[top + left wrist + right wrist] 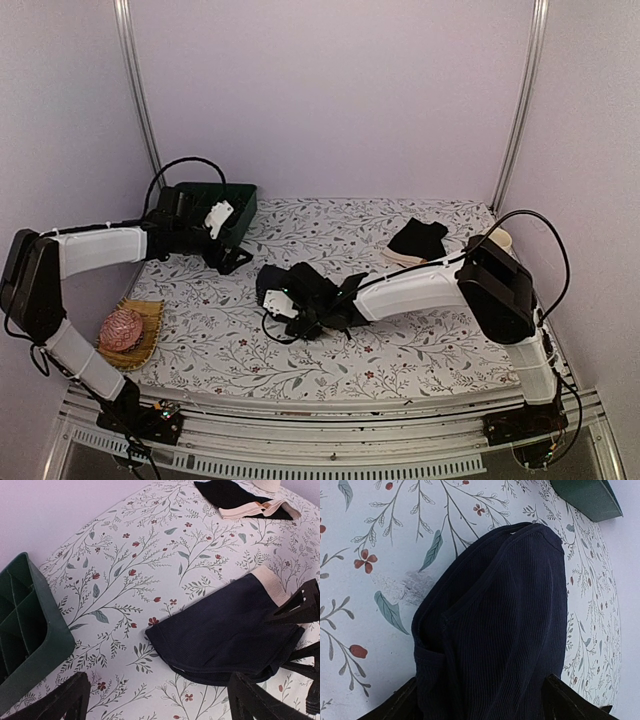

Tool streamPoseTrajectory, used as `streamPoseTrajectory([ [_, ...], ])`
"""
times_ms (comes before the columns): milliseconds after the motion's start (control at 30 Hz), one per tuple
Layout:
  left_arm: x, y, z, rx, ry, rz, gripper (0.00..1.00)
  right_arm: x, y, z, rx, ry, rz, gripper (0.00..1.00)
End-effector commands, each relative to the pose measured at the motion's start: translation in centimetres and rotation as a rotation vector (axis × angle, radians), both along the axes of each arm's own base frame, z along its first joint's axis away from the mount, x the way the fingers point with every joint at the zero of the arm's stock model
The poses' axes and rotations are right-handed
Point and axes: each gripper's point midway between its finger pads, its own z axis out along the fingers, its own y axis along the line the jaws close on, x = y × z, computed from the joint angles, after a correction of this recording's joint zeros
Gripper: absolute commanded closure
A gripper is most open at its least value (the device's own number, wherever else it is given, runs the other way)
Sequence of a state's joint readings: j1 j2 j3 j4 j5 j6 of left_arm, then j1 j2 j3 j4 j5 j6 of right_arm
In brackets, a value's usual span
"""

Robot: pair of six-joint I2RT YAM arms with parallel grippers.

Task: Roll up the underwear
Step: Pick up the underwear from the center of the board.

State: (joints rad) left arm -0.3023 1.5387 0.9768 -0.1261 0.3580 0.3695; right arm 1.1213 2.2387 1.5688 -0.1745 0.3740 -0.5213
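A dark navy ribbed underwear (285,283) lies folded on the flowered cloth in the middle. In the left wrist view (225,630) it shows a beige band at its far end. My right gripper (300,306) sits over it. In the right wrist view (479,707) the jaws stand wide apart with the bunched fabric (505,620) between them. My left gripper (231,258) hovers open and empty beside the green tray, left of the garment; it also shows in the left wrist view (160,705). More underwear, black on cream-beige (418,240), lies at the back right.
A dark green compartment tray (240,196) stands at the back left, its corner close to my left fingers (30,645). A pink knitted ball (122,328) rests on a woven plate (150,318) at the front left. A cream object (500,238) is at the back right.
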Motion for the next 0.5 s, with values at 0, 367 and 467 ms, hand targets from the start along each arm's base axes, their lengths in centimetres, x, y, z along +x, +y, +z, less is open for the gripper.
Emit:
streamPoseTrajectory([
  [0, 0.0, 0.0, 1.0, -0.04, -0.04, -0.005, 0.02, -0.2, -0.5, -2.7, -0.104, 0.009, 0.028, 0.2],
  [367, -0.2, -0.1, 0.3, -0.04, -0.035, -0.026, 0.02, -1.7, 0.2, -1.5, -0.002, 0.168, 0.059, 0.92],
  [467, -0.5, -0.3, 0.4, -0.036, -0.043, -0.054, 0.02, -2.7, 0.0, -0.4, 0.047, 0.228, 0.068, 0.97],
])
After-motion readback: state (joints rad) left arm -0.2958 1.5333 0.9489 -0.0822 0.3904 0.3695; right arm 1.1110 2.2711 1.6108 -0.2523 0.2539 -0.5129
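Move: The right hand hangs open low over the near edge of the dark underwear, whose middle lies about 10 cm ahead of it, 3 cm to its left and 4 cm below. The green box is about 36 cm ahead and 23 cm left; the black garment is roughly 28 cm ahead and 27 cm right, both some 3 cm lower. From the left hand the underwear's middle is about 1 cm ahead, 13 cm right and 14 cm below. The right hand shuts its wide-open fingers almost completely on the near edge of the underwear, pinching the cloth between the tips as it sinks about 2 cm towards the board. As the fingers close, it also draws back roughly 1.5 cm towards the robot, and the wrist tips the fingertips some 5 degrees further down. ##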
